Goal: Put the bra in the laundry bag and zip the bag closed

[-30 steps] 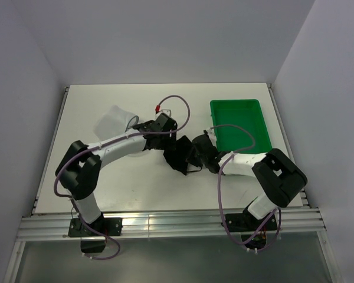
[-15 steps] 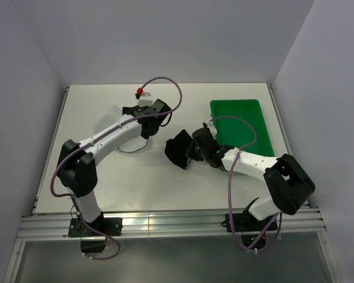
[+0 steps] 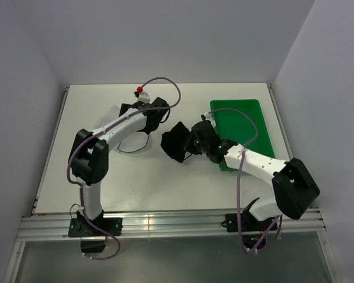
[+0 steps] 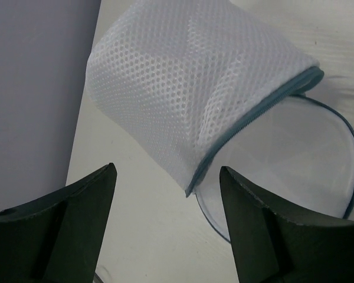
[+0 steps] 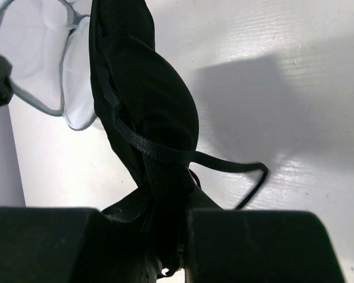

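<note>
The black bra [image 3: 176,143] hangs bunched from my right gripper [image 3: 192,141], which is shut on it just above the table's middle. In the right wrist view the bra [image 5: 147,106] rises from the right gripper [image 5: 174,218] with a thin strap looping right. The pale mesh laundry bag [image 4: 194,82] lies unzipped, its upper flap raised along the blue-grey zipper over a flat round lower panel. My left gripper [image 4: 166,171] is open and empty just short of the flap's corner. From above, my left gripper [image 3: 125,109] and arm hide most of the bag [image 3: 130,141].
A green plastic tray [image 3: 239,124] stands at the right, partly under the right arm. The table's left edge and the grey wall [image 4: 35,88] lie close beside the bag. The bag's edge [image 5: 41,53] shows left of the bra.
My left arm has swung from beside the bra back over the bag. My right gripper has carried the bra almost straight up.
</note>
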Controlling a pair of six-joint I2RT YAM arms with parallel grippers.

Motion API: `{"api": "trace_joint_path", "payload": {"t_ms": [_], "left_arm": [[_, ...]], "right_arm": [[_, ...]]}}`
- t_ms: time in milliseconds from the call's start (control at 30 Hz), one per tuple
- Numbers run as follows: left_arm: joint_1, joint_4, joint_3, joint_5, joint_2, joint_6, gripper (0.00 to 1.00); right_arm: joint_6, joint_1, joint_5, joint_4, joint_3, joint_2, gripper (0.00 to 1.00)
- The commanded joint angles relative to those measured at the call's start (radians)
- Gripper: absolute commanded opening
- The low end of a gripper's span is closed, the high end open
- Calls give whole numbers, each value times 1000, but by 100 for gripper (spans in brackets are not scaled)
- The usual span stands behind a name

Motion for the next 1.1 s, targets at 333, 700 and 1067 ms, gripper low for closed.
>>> {"api": "trace_joint_path", "payload": {"t_ms": [333, 700, 1067], "left_arm": [[51, 159, 39, -3, 81, 74, 67], [81, 161, 68, 17, 121, 89, 35], [83, 202, -10, 310, -69, 86, 0]], "right_arm": [[-14, 6, -18, 8, 27, -59, 3], [-22, 6, -53, 23, 45, -46, 3], [-54, 57, -103, -23, 205, 31, 3]]}}
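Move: The left hand, open and empty, has the near end of the laundry bag's raised zip edge about 4 cm ahead, 1 cm left and 4 cm below its fingers. The bag's open flap lies roughly 6 cm back, 4 cm right and 13 cm below it; the held bra is some 18 cm right, 10 cm back and 4 cm lower. From the right hand, that zip edge is about 22 cm left, 11 cm ahead and 2 cm lower, the green bin 18 cm right, 4 cm ahead and 9 cm lower. The left hand eases forward and down about 4 cm each onto the near end of the bag's zip edge, its wide fingers shutting to pinch the edge and mesh there, then begins to draw it a couple of centimetres to the right, rolling some 10 degrees so its left side dips. The right hand keeps its grip on the bra and waits almost still until that pinch is made, then lifts about 4 cm and swings some 3 cm left towards the bag's mouth. ##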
